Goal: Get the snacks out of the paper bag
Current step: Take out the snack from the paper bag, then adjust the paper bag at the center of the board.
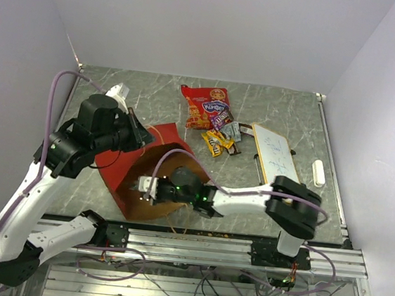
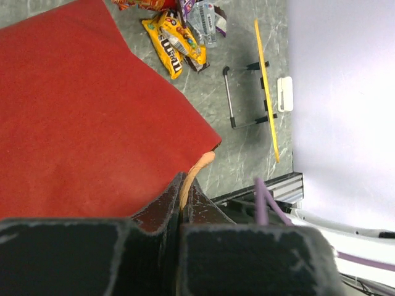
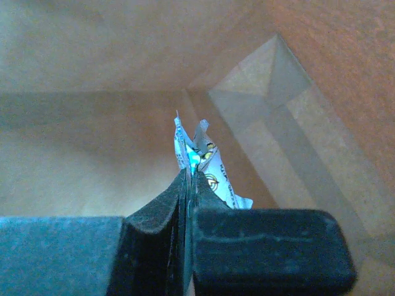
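Note:
The red paper bag [image 1: 122, 163] lies on its side, its brown mouth facing the near edge; it fills the left half of the left wrist view [image 2: 80, 117]. My left gripper [image 2: 183, 191] is shut on the bag's string handle [image 2: 196, 169] at the bag's upper edge [image 1: 138, 136]. My right gripper [image 1: 145, 187] is inside the bag's mouth, shut on a small silvery-white wrapper [image 3: 207, 166] against the kraft inside [image 3: 92, 55]. A large red packet [image 1: 205, 106], a yellow packet [image 1: 213, 144] and small dark wrappers [image 1: 229, 129] lie on the table beyond the bag.
A white wood-framed board [image 1: 273, 154] stands right of the snacks, seen edge-on in the left wrist view [image 2: 266, 86]. A small white block [image 1: 318, 172] lies near the right edge. The aluminium rail [image 1: 194, 245] runs along the near edge.

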Action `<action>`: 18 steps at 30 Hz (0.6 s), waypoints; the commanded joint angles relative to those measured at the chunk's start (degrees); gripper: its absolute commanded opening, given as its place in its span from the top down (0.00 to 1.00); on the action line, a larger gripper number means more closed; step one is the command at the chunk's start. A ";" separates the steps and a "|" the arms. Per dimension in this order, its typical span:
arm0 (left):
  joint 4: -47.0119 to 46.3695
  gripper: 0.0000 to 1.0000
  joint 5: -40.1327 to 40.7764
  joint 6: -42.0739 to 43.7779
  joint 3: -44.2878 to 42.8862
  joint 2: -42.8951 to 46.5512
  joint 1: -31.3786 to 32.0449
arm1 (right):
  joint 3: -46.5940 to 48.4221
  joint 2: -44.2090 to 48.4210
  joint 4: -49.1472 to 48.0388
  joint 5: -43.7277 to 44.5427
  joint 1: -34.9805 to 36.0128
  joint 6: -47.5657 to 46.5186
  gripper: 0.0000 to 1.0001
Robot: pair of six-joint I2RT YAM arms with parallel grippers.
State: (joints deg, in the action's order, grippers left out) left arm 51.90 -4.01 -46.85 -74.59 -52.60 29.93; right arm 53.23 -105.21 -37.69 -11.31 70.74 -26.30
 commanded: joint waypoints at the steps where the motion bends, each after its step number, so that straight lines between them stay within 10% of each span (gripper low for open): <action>1: -3.92 0.93 -0.44 1.37 -3.78 -2.38 0.04 | -4.74 11.51 9.22 -0.67 0.79 4.88 1.00; 11: -8.13 0.93 -9.34 -3.10 -7.32 -8.34 0.02 | -5.68 48.41 32.37 18.69 0.82 2.57 1.00; 18: -14.61 0.93 -13.65 -10.66 -7.89 -9.64 -0.28 | 5.11 52.83 27.55 47.14 0.71 -5.70 1.00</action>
State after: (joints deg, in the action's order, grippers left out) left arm 42.57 -13.87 -53.06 -79.99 -62.08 29.93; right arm 54.17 -51.46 -7.92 16.80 71.61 -26.33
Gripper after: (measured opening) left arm 0.075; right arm 0.010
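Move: The right hand, deep in the paper bag, already pinches a snack. The yellow snacks lie about 25 cm ahead, 22 cm right and 10 cm below; the bag's mouth is some 12 cm right and 5 cm ahead, level in height. The red candy bag is roughly 18 cm beyond the yellow snacks and 3 cm left of them. From the left hand, on the handle, the yellow snacks are about 20 cm ahead, 20 cm right, 31 cm below. Right hand whips held snack up some 30 cm and right from the bag; left draws handle right. ##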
